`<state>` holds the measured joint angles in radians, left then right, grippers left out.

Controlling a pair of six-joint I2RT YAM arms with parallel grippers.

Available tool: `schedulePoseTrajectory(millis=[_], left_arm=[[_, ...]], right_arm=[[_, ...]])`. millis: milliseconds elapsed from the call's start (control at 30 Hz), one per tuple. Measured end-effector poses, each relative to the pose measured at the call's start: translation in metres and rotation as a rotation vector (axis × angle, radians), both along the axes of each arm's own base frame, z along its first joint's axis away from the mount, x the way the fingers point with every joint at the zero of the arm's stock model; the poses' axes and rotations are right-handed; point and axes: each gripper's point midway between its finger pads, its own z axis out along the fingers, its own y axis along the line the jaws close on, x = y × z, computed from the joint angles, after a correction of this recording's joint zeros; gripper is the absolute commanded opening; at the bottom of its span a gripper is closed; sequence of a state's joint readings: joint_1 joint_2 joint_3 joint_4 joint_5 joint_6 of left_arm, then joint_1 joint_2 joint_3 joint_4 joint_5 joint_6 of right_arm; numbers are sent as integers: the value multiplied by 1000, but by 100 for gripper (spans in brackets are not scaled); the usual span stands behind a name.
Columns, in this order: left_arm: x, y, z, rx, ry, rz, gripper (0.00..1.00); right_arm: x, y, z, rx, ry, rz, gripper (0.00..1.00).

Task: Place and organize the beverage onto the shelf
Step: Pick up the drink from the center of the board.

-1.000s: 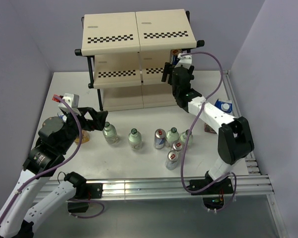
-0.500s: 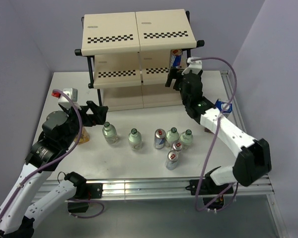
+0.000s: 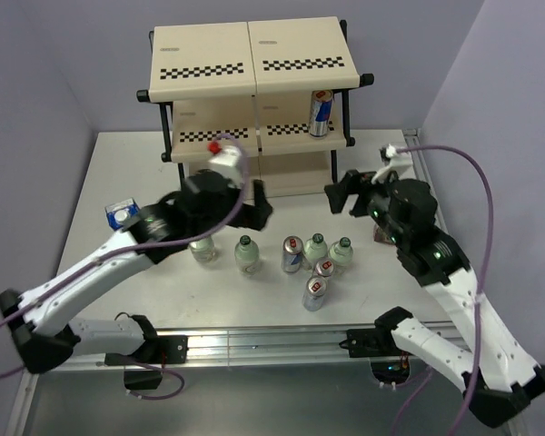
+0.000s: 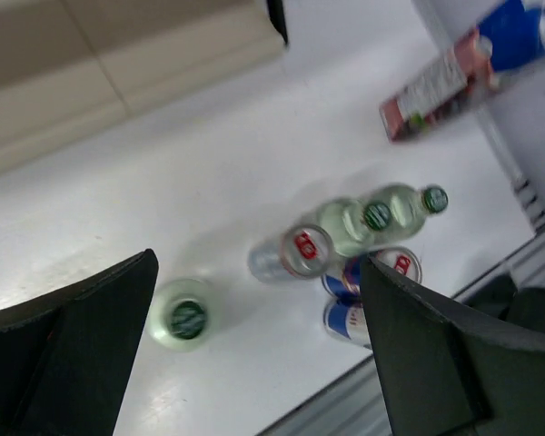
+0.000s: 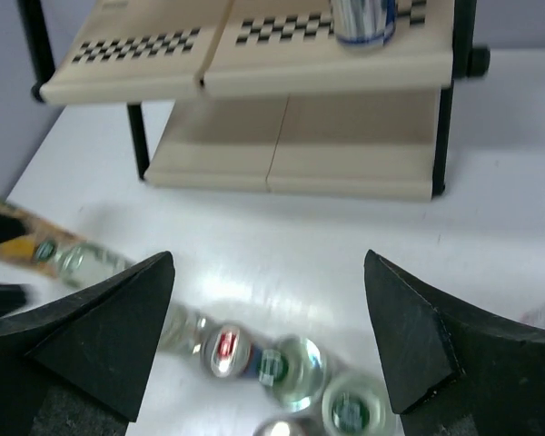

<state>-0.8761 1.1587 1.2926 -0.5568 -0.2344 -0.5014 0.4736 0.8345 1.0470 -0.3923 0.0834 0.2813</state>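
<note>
The shelf [image 3: 254,64] stands at the back of the table, and one can [image 3: 320,111] is upright at the right end of its middle tier; the right wrist view shows that can [image 5: 363,18] too. On the table, bottles [image 3: 246,254] and cans [image 3: 292,254] stand in a loose group. My left gripper [image 3: 259,207] hovers open above them, with a bottle [image 4: 183,313] and a can [image 4: 291,254] below its empty jaws. My right gripper [image 3: 341,191] hangs open and empty in front of the shelf's right side, above the cluster [image 5: 291,363].
A blue-and-white carton [image 3: 121,213] sits at the table's left. Another carton [image 4: 454,77] lies near the right edge beside my right arm. A metal rail [image 3: 282,341] runs along the near edge. Walls close in on both sides.
My right gripper has pulled back from the shelf, leaving the can on the middle tier. My left arm has swung right and forward, from the left side to above the bottles.
</note>
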Motion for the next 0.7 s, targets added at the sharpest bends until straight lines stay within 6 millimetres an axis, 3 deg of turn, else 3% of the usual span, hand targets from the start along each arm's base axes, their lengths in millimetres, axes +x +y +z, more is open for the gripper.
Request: schedulePoseTrajectory(millis=[133, 300, 400, 700], left_arm=[[-31, -65, -38, 130, 56, -118, 100], [-65, -101, -78, 241, 95, -195, 99], [-69, -106, -95, 268, 111, -191, 99], [-53, -104, -137, 328, 106, -99, 94]], right_arm=[[-42, -17, -8, 30, 28, 6, 91], [-73, -34, -9, 49, 26, -8, 90], [-79, -36, -15, 38, 49, -2, 90], [-91, -24, -19, 52, 64, 86, 89]])
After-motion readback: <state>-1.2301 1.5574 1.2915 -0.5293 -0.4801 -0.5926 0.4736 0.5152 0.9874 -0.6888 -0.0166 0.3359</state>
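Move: To the left hand's right, some 12 cm across and about level in reach, the centre can stands upright with its middle roughly 25 cm lower. A green-capped bottle stands almost below this hand, 11 cm to the can's left; another bottle stands 6 cm to the can's right and 1 cm farther out, with the upper front can about 5 cm back and 8 cm right of it. From the right hand, the centre can lies 10 cm left, 3 cm back, and 27 cm lower. Dropping about 14 cm while swinging some 10 cm right and 5 cm back, the left hand closes in on the centre can; the sideways and backward travel comes first, then it sinks almost straight down, creeping slightly forward. Its wide-open fingers tip some 20 degrees further down towards the can, without gripping yet. The empty right hand draws back about 9 cm and slightly right, away from the shelf. ##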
